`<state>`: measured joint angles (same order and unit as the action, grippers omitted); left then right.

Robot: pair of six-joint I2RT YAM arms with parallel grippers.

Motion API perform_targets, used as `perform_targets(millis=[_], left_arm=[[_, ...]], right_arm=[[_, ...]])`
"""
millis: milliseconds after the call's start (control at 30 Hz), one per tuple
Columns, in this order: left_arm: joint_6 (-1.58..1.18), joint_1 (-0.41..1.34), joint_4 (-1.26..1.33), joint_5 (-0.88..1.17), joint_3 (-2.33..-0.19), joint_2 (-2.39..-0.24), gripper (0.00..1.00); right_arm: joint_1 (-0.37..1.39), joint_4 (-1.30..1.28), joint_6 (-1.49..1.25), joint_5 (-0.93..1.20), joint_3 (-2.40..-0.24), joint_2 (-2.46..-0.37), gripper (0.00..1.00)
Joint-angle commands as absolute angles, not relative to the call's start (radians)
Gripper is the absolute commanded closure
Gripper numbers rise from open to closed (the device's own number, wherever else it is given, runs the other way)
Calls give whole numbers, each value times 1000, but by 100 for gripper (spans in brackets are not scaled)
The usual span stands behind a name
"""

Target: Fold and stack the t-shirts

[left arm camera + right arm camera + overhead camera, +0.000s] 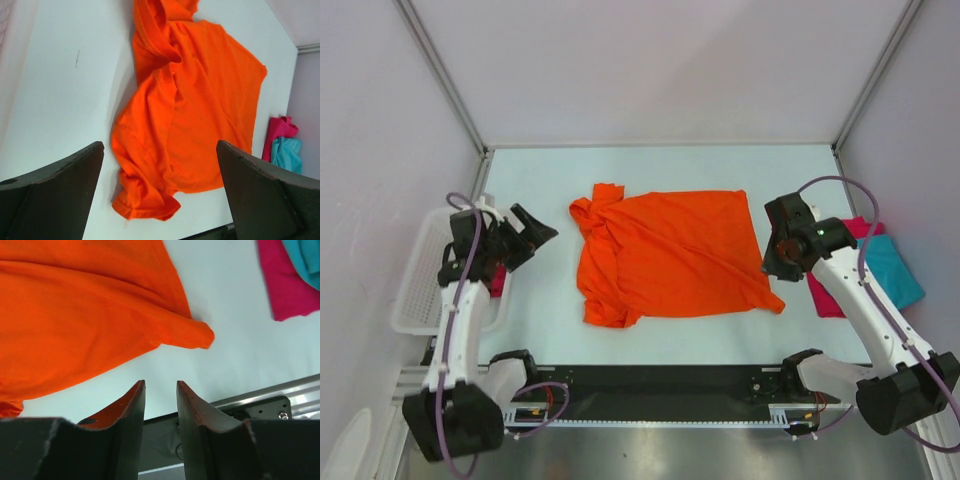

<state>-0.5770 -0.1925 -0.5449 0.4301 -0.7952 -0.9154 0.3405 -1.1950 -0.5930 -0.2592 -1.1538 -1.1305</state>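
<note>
The orange t-shirt point(670, 255) lies spread on the white table, bunched and wrinkled along its left side point(150, 165). A teal t-shirt point(895, 265) rests on a pink-red one point(828, 298) at the right edge of the table. My left gripper point(535, 225) hovers left of the orange shirt, and its jaws point(160, 144) stand wide open and empty. Over the shirt's front right corner point(197, 335) my right gripper point(780, 268) holds its jaws point(160, 383) partly open with nothing between them.
A white mesh basket point(415, 290) stands off the table's left edge with a bit of red cloth point(498, 280) at its near side. The black front rail point(660, 380) runs between the arm bases. Grey walls enclose the back and sides.
</note>
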Motion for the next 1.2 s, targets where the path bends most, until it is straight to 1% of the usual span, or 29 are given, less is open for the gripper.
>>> perform_targets(millis=[0,67,100,233,367,433,467,567,700,867,1067,1167], left_arm=[[-572,-170,-348,485,-909,-1163,0],[-557,-164,-327,518,-965,-1250,0],[-558,-155,-315,529,-1015,-1326,0],[-584,-120,-258,551,-1091,-1448,0],[-606,-60,-236,568,-1137,-1526,0],[-618,-9,-224,566,-1144,-1549,0],[-620,44,-218,560,-1144,-1568,0],[-624,127,-206,532,-1132,-1597,0],[-634,186,-181,512,-1100,-1638,0],[-615,196,-210,450,-1078,-1640,1],[-568,196,-336,236,-1124,-1595,0],[-552,196,-360,233,-1163,-1629,0]], right_arm=[[394,-1103,-615,-232,-1177,-1172,64],[422,-1086,-618,-233,-1186,-1190,64],[429,-1089,-623,-242,-1198,-1204,64],[449,-1094,-627,-270,-1213,-1212,64],[453,-1101,-634,-285,-1216,-1209,64],[453,-1101,-635,-287,-1215,-1210,64],[453,-1101,-637,-288,-1216,-1210,64],[453,-1103,-637,-290,-1218,-1218,65],[453,-1104,-638,-295,-1218,-1212,65],[454,-1121,-638,-314,-1207,-1198,65],[453,-1118,-641,-311,-1190,-1190,66],[454,-1114,-641,-310,-1193,-1193,66]])
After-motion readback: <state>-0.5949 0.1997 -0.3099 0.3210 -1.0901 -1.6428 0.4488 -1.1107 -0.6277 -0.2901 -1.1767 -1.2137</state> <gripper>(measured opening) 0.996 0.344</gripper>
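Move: The shirt's rumpled left side, where a fold stands up just below the upper-left sleeve, is about 11 cm ahead of the open left hand, 12 to its right and 16 below. The sleeve end lies some 19 cm ahead and 13 right of that hand, and the bunched lower-left corner about 12 back and 12 right. The basket stands 23 cm to its left, about level. From the right hand the fold is roughly 20 cm ahead and 39 left. The left hand, its fingers staying wide open, shoots about 12 cm forward, then swings some 11 cm right, easing back a little at first, and sinks to about 9 cm lower over the standing fold on the shirt's left side, overshooting right and coming back left by 3 cm at the end, while the wrist turns about 25 degrees clockwise, gives part of that back and tips the fingers further down. The right hand shifts about 4 cm left and forward above the shirt's lower-right corner, then hovers with its part-open gap unchanged, clear of the cloth. ##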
